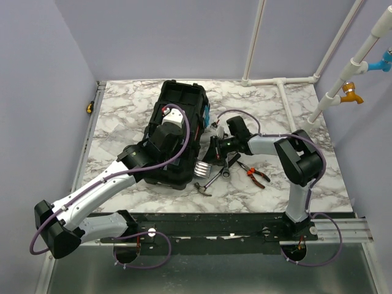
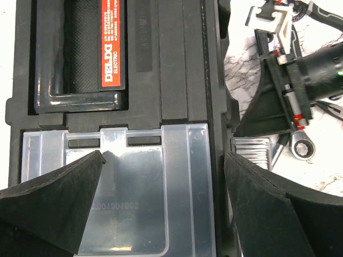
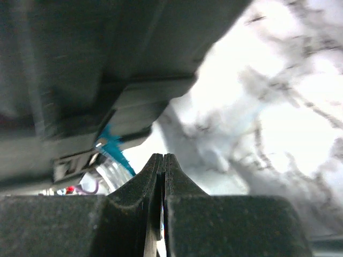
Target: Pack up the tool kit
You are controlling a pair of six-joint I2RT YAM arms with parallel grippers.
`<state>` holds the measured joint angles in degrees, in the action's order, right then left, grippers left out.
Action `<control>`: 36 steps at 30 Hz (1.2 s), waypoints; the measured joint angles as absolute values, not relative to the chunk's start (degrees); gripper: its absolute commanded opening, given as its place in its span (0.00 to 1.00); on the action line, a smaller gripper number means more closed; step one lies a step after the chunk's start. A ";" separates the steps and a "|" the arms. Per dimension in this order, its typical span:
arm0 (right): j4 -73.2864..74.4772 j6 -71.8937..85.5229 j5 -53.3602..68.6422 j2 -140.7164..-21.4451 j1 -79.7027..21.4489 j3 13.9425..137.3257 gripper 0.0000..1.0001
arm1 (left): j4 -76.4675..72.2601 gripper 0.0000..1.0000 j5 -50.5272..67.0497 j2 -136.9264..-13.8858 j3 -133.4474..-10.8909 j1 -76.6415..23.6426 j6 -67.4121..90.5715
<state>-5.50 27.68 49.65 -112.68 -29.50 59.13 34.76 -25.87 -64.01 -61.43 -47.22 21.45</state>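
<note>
The black toolbox (image 1: 181, 101) lies closed on the marble table, its red label plate (image 2: 113, 44) and clear-lidded compartment (image 2: 140, 184) facing up. My left gripper (image 2: 163, 179) hovers open over the clear lid, its fingers (image 2: 53, 206) spread wide with nothing between them. My right gripper (image 3: 162, 160) is shut and empty, low at the toolbox's right side (image 1: 212, 151). A silvery ridged item lies at that side. A hammer (image 1: 205, 184), a wrench (image 1: 229, 166) and red-handled pliers (image 1: 255, 175) lie on the table right of the box.
White pipes (image 1: 282, 82) run along the back right of the table (image 1: 306, 116). A small yellow and black object (image 1: 90, 108) sits at the left edge. A blue part (image 3: 113, 148) shows under the toolbox's side in the right wrist view.
</note>
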 measured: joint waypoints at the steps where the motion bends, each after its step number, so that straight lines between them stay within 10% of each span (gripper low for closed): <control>1: -5.96 28.05 50.72 -111.44 -29.50 58.22 0.08 | 34.89 0.97 -25.85 -63.70 -61.25 -47.09 21.39; 36: -9.26 34.98 58.52 -105.19 -30.85 54.35 0.07 | 43.00 0.60 -11.73 -85.32 -75.44 -58.96 25.71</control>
<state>-9.26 34.98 58.52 -105.19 -30.85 54.35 43.00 -11.73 -85.32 -75.44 -58.96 25.71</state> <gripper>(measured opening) 0.075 0.630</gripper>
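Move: The near latch flap on the toolbox's right side stands out open about 9 cm to the left hand's right, 6 cm back and 11 cm below; the toolbox's middle is some 4 cm ahead, 2 cm left and 13 cm below. The hammer lies roughly 10 cm back, 11 cm right and 20 cm below that hand. From the right hand's closed fingertips the same flap is about 4 cm back, 2 cm left and 4 cm above. Rightward and back over the lid, rising a little to clear the box's edge, then down beside it towards the near latch flap: the left hand goes some 12 cm right in all, its fingers tipping down and turning clockwise about 20 degrees each way while narrowing from wide open to roughly two-thirds. Early on, the right hand climbs about 5 cm and draws back 4, fingers still shut, then holds with its tips at the flap. ##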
